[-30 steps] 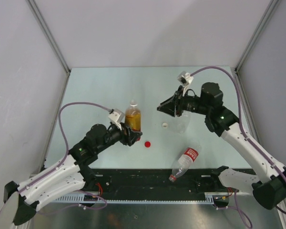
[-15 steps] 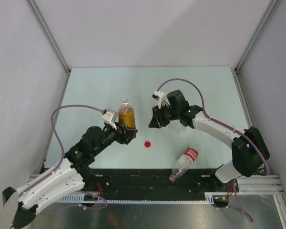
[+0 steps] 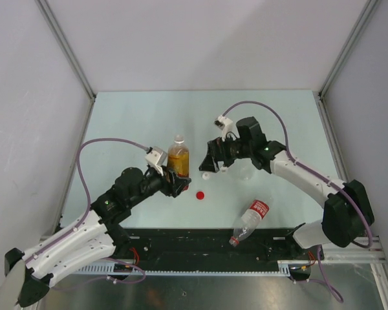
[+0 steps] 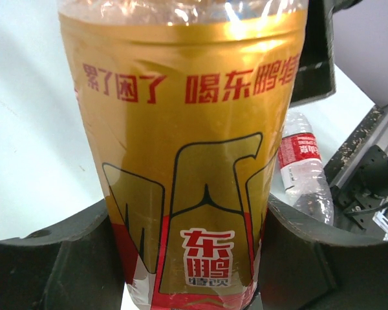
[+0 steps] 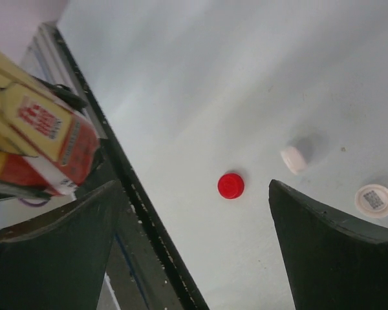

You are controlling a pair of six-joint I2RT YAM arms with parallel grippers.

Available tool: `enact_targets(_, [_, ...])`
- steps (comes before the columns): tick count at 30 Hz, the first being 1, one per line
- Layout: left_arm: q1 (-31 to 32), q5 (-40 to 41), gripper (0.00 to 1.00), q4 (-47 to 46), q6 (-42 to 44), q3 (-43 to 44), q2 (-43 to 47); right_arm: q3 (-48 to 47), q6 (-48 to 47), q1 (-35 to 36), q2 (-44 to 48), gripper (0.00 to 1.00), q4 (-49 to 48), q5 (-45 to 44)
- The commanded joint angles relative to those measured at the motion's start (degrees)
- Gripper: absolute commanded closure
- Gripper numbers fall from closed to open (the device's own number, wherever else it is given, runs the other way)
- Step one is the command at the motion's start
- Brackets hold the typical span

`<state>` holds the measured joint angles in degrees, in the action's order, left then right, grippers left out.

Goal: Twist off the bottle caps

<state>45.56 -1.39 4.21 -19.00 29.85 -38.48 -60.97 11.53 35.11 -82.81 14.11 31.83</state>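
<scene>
My left gripper (image 3: pixel 176 184) (image 4: pixel 187 258) is shut on the lower body of the short amber bottle (image 3: pixel 179 160) (image 4: pixel 187 148), held upright; its top looks pale. The bottle's red-yellow label (image 5: pixel 48 139) shows at the left of the right wrist view. Just right of it, my right gripper (image 3: pixel 211 163) (image 5: pixel 193 184) hangs open and empty over the table. A white cap (image 3: pixel 206 175) (image 5: pixel 293 159) is just below its fingers. The red cap (image 3: pixel 200 194) (image 5: pixel 231 186) lies on the table. Another pale round cap (image 5: pixel 375 200) lies further right.
A clear unlabelled bottle (image 3: pixel 246 169) stands upright behind the right gripper. A clear bottle with a red-white label (image 3: pixel 251 219) (image 4: pixel 302 165) lies on its side near the front rail (image 3: pixel 200 242). Grey walls close in the table on three sides.
The right gripper has opened, and a white cap now shows beneath it. The left arm carried the amber bottle slightly left, then back right.
</scene>
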Motion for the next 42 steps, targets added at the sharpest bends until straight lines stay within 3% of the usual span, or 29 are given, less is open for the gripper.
enact_targets(1, [-0.3, -3.6, 0.97, -1.6, 2.2, 3.6, 0.1, -0.9, 4.2, -2.6, 5.2, 0.01, -6.3, 10.1])
enact_targets(5, [-0.3, -6.8, 0.97, -2.0, 3.0, 3.9, -0.1, -0.9, 8.0, -4.3, 8.6, 0.01, -12.1, 18.3])
enact_targets(10, [-0.3, -13.5, 0.98, -4.8, 3.6, 4.0, -0.7, -0.9, 16.1, -4.6, 12.0, 0.01, -26.4, 26.2])
enact_targets(18, [-0.2, -22.5, 0.95, -10.0, 3.5, 4.5, -3.3, -0.9, 27.3, -4.3, 10.9, 0.05, -40.6, 26.4])
enact_targets(27, [0.3, -25.1, 0.94, -10.4, 3.8, 5.5, -4.9, -0.9, 29.0, -1.2, 9.2, 0.23, -44.2, 24.8])
enact_targets(35, [0.3, -25.2, 0.92, -10.4, 3.7, 5.2, -4.3, -0.9, 27.8, 1.1, 8.1, 0.49, -44.4, 24.8])
enact_targets(40, [0.3, -24.5, 0.89, -10.4, 3.5, 5.0, -3.5, -0.8, 29.1, 1.4, 7.3, 0.91, -46.4, 26.0])
enact_targets(42, [0.3, -24.0, 0.87, -10.4, 3.5, 4.9, -3.3, -0.8, 29.1, 1.5, 7.3, 0.98, -46.6, 26.2])
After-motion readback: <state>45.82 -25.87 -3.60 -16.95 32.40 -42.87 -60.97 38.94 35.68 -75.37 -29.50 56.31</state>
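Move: The open mouth of the yellow bottle, held low by the left hand, stands about 7 cm to the right hand's left, 16 cm above it and about level with it in reach. From the left hand that mouth is some 14 cm up, 3 cm ahead and 2 cm right. Some 12 cm below the right hand lie three caps: a loose white cap nearly straight beneath, the red cap 8 cm back and 2 cm left, and the flat white cap 2 cm ahead and 6 cm right. The right fingers come to pinch the neck just at the bottle's mouth, closing from wide open after the hand has climbed about 20 cm, drawn back some 6 cm and edged left, its pointing levelling out from downward. The left hand keeps its grip and carries the bottle about 5 cm back and 5 cm right, rising a little and turning some 25 degrees clockwise. ##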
